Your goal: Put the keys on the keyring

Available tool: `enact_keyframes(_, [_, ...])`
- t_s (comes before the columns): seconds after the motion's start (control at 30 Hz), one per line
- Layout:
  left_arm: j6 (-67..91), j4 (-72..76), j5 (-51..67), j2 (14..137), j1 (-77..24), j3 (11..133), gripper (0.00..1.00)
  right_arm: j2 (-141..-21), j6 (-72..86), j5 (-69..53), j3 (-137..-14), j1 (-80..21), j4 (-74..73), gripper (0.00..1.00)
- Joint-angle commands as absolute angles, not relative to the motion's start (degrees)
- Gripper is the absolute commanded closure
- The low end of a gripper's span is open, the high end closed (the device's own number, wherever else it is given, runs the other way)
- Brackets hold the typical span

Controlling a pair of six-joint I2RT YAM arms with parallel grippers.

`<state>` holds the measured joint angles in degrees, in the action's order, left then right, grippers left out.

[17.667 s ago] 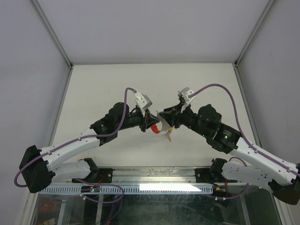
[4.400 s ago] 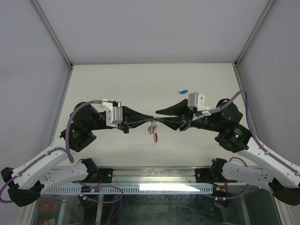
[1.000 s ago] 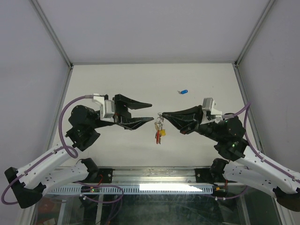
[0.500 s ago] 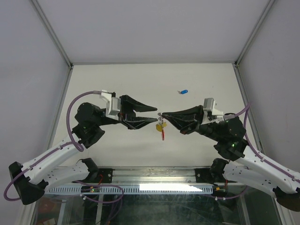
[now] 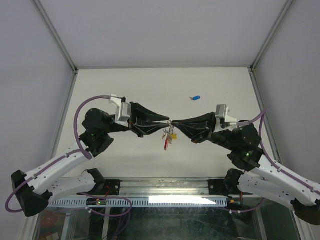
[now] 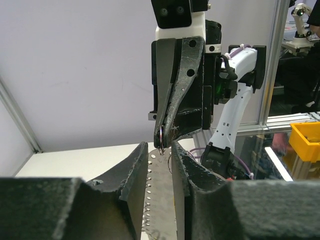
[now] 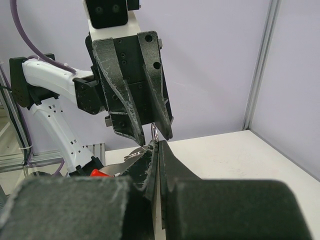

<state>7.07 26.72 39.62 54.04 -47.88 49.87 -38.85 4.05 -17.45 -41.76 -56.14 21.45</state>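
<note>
My right gripper [image 5: 173, 122] is shut on the thin silvery keyring [image 7: 154, 131], holding it upright above the table. A yellow key [image 5: 173, 135] and a red key [image 5: 165, 145] hang from the ring below the fingertips. The red head [image 7: 97, 172] also shows low in the right wrist view. My left gripper [image 5: 166, 125] faces it tip to tip. Its jaws stand a little apart on either side of the keyring [image 6: 162, 137], and I see no contact. A blue key [image 5: 196, 97] lies alone on the table behind the grippers.
The white table [image 5: 125, 85] is closed in by grey walls with metal corner posts [image 5: 57, 37]. Both arm bases sit at the near edge by a metal rail [image 5: 165, 187].
My left gripper has moved higher, and its jaws have opened a little. The hanging keys have swung. The right gripper has moved higher.
</note>
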Motion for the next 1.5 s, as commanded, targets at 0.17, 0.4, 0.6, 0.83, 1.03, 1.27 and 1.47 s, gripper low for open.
enact_keyframes(0.17, [8.00,29.53,42.09,54.76,-47.54,50.54,0.81,-38.93,4.75,-18.48,-42.54,-56.43,26.87,1.00])
enact_keyframes(0.4, [7.19,29.53,42.24,54.93,-47.49,50.95,0.97,-39.30,4.61,-19.02,-42.63,-56.43,26.14,1.00])
enact_keyframes(0.6, [5.35,27.65,40.43,54.87,-47.48,51.81,1.00,-39.22,4.24,-19.33,-43.42,-56.43,23.71,1.00])
enact_keyframes(0.83, [3.77,26.99,41.58,54.17,-47.49,51.74,1.00,-38.01,4.24,-19.33,-45.91,-56.43,16.98,1.00])
enact_keyframes(1.03, [3.60,26.98,43.66,54.14,-47.48,51.81,1.00,-38.09,-0.01,-21.81,-48.05,-56.44,11.37,0.78])
enact_keyframes(1.27, [3.69,26.90,45.03,54.32,-47.48,52.17,1.00,-39.26,-0.81,-22.80,-49.27,-56.43,9.35,0.75])
enact_keyframes(1.47, [3.59,26.69,46.11,54.31,-47.46,52.34,1.00,-39.77,-1.03,-23.09,-49.54,-56.47,8.81,0.77])
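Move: The keyring's wire stands between the left hand's part-open fingers, about 1 cm to that hand's right and level with it fore and aft and in height. Below the ring hang the yellow key, about 2 cm back, 2 cm right and 5 cm below the left hand, and the red key, some 4 cm back, 1 cm right and 6 cm below. From the right hand, which still pinches the ring, the ring's wire lies about 1 cm left, at the same height. The keyring's wire is pinched by the left fingers, which shut fully from about a quarter open while the right hand keeps its hold. Then both hands sink together about 1.5 cm and ease back about 1 cm, and on the way the right fingers open about a quarter, letting go as that hand's fingertips tip down some 10 degrees. ##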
